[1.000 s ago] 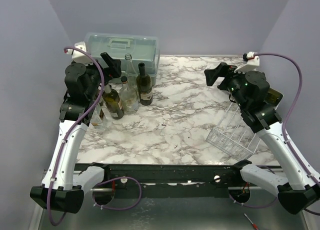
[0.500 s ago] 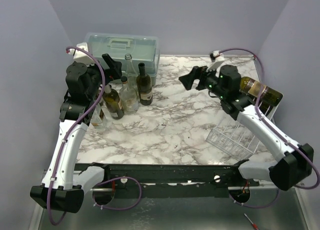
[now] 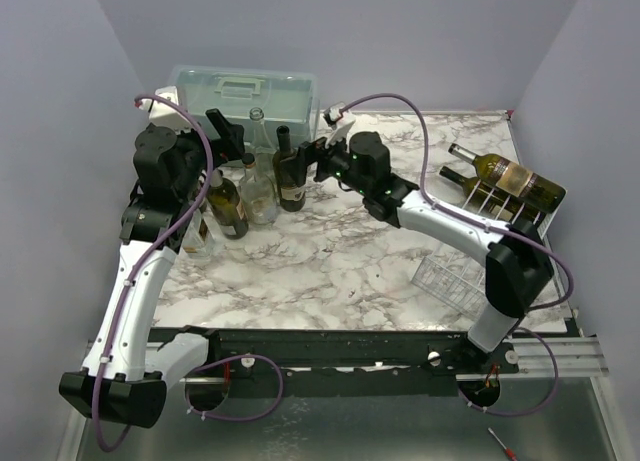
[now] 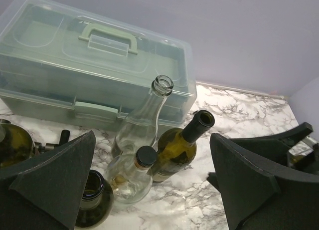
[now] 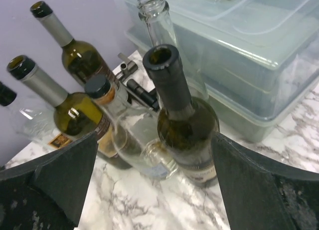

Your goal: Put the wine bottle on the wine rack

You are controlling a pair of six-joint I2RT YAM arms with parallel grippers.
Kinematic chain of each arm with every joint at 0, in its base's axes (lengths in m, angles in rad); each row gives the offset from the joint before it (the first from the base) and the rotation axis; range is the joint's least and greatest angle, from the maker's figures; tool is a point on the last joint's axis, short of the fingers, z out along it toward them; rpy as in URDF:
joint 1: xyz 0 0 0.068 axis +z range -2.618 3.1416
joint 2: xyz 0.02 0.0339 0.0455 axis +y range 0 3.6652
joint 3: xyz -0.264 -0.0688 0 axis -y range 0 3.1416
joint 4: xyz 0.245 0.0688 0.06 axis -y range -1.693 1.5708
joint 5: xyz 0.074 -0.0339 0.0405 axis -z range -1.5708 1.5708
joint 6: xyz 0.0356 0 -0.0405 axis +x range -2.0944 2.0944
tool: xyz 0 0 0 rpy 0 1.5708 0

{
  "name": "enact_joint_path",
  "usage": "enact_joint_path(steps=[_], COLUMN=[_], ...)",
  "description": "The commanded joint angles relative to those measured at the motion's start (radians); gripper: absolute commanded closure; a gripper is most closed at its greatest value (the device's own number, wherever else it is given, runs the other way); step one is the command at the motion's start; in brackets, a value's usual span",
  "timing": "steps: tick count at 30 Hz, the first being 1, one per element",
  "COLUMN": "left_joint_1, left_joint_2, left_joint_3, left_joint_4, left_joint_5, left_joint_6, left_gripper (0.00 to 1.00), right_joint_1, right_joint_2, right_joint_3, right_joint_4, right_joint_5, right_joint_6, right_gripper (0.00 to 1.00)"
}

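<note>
A dark green wine bottle with a black neck (image 3: 291, 181) stands upright at the right of a cluster of bottles at the back left. It also shows in the right wrist view (image 5: 189, 125) and the left wrist view (image 4: 174, 150). My right gripper (image 3: 306, 157) is open beside it at neck height, and the bottle stands just ahead of the gap between the jaws (image 5: 154, 190). My left gripper (image 3: 226, 131) is open and empty, above the cluster (image 4: 154, 190). The white wire wine rack (image 3: 465, 276) stands at the right with two bottles (image 3: 505, 171) lying on it.
A translucent grey-green toolbox (image 3: 245, 91) stands at the back left, right behind the bottles. The cluster also holds a tall clear bottle (image 3: 261, 141), a small clear black-capped bottle (image 3: 252, 191) and an olive bottle (image 3: 228, 206). Purple cables loop over both arms.
My right arm has swung from the rack on the right across the table to the bottle cluster, gripper open and empty. The left arm has not moved.
</note>
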Motion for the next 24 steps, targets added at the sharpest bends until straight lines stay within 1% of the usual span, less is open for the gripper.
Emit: enact_joint_path(steps=[1, 8, 11, 18, 21, 24], left_joint_1=[-0.018, -0.048, -0.061, -0.081, -0.088, -0.092], left_joint_2=[-0.030, -0.040, -0.043, -0.052, -0.056, -0.062], left_joint_3=[-0.011, -0.008, -0.008, -0.008, -0.008, -0.008], left_joint_4=[-0.008, -0.011, -0.012, -0.015, -0.015, -0.015], left_joint_5=[-0.020, -0.037, -0.036, -0.057, -0.057, -0.057], left_joint_6=[0.009, 0.022, 0.023, 0.029, 0.029, 0.029], left_gripper=[0.01, 0.01, 0.01, 0.01, 0.01, 0.01], right_joint_1=[0.018, 0.023, 0.031, 0.057, 0.072, 0.084], right_joint_2=[0.099, 0.210, 0.252, 0.315, 0.343, 0.365], right_joint_3=[0.107, 0.201, 0.257, 0.290, 0.320, 0.333], right_joint_4=[0.062, 0.077, 0.050, 0.087, 0.074, 0.072], right_joint_5=[0.133, 0.186, 0.198, 0.265, 0.317, 0.337], right_joint_6=[-0.036, -0.050, -0.073, -0.117, -0.129, -0.147], right_gripper=[0.06, 0.10, 0.15, 0.20, 0.24, 0.29])
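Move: The dark wine bottle, the rightmost of the standing group, is about 8 cm ahead of the right hand and 5 cm to its left, its middle some 12 cm lower. The tall clear bottle stands about 5 cm to the left of it and 4 cm farther out; the capped clear bottle is 7 cm left of it and 3 cm nearer the base. From the left hand, the wine bottle lies roughly 8 cm ahead and 10 cm right, well below. The dark wine bottle's neck is taken in between the right hand's open fingers as that hand reaches about 7 cm forward and 5 cm left, sinking some 3 cm, mostly late on. The wrist swings about 10 degrees clockwise and the fingers close by a quarter, still wide around the neck. The empty left hand drifts a couple of centimetres right and back. ##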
